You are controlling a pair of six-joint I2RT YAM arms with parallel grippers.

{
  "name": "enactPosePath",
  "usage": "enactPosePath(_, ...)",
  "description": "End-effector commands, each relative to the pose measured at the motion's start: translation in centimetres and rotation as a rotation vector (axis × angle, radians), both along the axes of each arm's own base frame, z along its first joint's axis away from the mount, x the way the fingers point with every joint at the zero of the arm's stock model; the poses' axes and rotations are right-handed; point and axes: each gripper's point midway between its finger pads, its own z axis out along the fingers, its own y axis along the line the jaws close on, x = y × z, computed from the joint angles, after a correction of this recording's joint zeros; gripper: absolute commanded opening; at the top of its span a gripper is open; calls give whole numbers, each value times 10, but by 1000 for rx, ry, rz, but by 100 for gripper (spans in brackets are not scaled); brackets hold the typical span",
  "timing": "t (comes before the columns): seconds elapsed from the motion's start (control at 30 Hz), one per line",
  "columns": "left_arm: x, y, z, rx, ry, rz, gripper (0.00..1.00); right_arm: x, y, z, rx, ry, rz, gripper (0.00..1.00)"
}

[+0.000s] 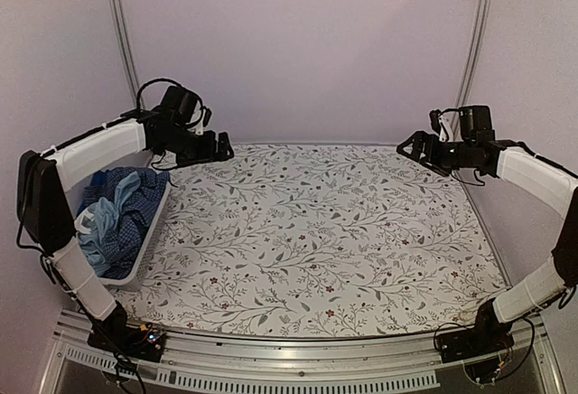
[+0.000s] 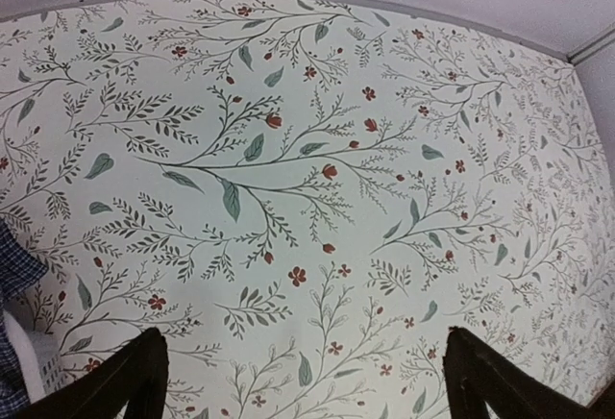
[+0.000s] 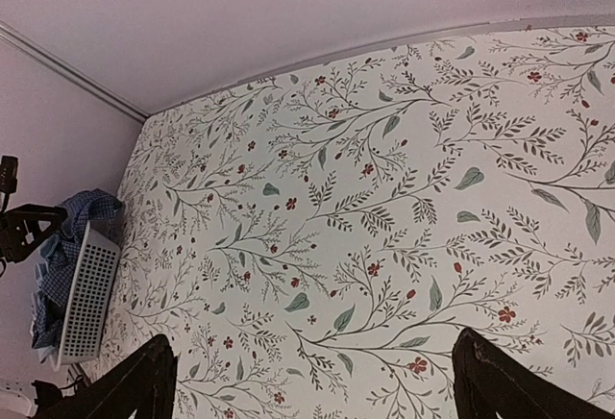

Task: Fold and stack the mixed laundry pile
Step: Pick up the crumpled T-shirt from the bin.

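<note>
The mixed laundry pile [image 1: 116,216] lies heaped in a white plastic basket [image 1: 149,240] at the table's left edge. It shows light-blue cloth and dark blue check cloth. My left gripper [image 1: 222,150] hovers open just right of the basket's far end, above the floral tablecloth [image 1: 316,231]. In its wrist view the left gripper [image 2: 306,334] holds nothing, and a corner of check cloth [image 2: 12,270] shows at the left edge. My right gripper [image 1: 405,147] hangs open over the far right of the table. The right gripper [image 3: 312,337] is empty too; pile [image 3: 85,209] and basket [image 3: 88,294] appear far left.
Pale walls close in the table at the back and both sides, with metal posts [image 1: 122,23] in the back corners. A metal rail [image 1: 298,362] carrying both arm bases runs along the near edge.
</note>
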Motion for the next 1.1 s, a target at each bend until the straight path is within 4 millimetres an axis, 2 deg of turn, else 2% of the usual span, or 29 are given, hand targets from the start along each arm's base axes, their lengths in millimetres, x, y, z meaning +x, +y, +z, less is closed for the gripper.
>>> enactPosePath(0.0,-1,20,33,-45,-8,71,100,-7,11,3,23,7,60,99)
enactPosePath(0.2,-22,84,62,-107,15,257,100,-15,17,3,39,18,102,99)
enactPosePath(0.33,-54,144,73,-115,46,460,100,-18,21,3,55,26,126,99)
enactPosePath(0.4,-77,165,74,-123,67,542,100,-19,23,1,61,31,136,99)
enactPosePath(0.53,-125,214,50,-114,194,773,100,-18,27,-1,80,39,157,99)
enactPosePath(0.7,-171,247,20,-152,277,961,100,-18,31,-2,105,44,174,99)
enactPosePath(0.87,-198,268,1,-113,334,1095,100,-17,33,-7,109,63,186,99)
enactPosePath(0.93,-204,279,1,-89,320,1150,100,-17,34,-9,109,67,191,99)
enactPosePath(1.07,-192,291,-10,-144,303,1184,100,-19,34,-11,115,74,190,99)
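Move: The crumpled light-blue T-shirt lies in the bin, some 26 cm to the left of the left hand, about 20 cm back and 12 cm lower. Around it, at much the same height, the navy checked cloth lies about 6 cm to its right and 2 cm farther out, the white printed cloth some 5 cm to its left and level with it. From the right hand the T-shirt is about 72 cm left, 18 cm back and 15 cm down. Left hand, open, arcs 28 cm left and 19 cm back over the T-shirt, rising then sinking, turning counter-clockwise. ##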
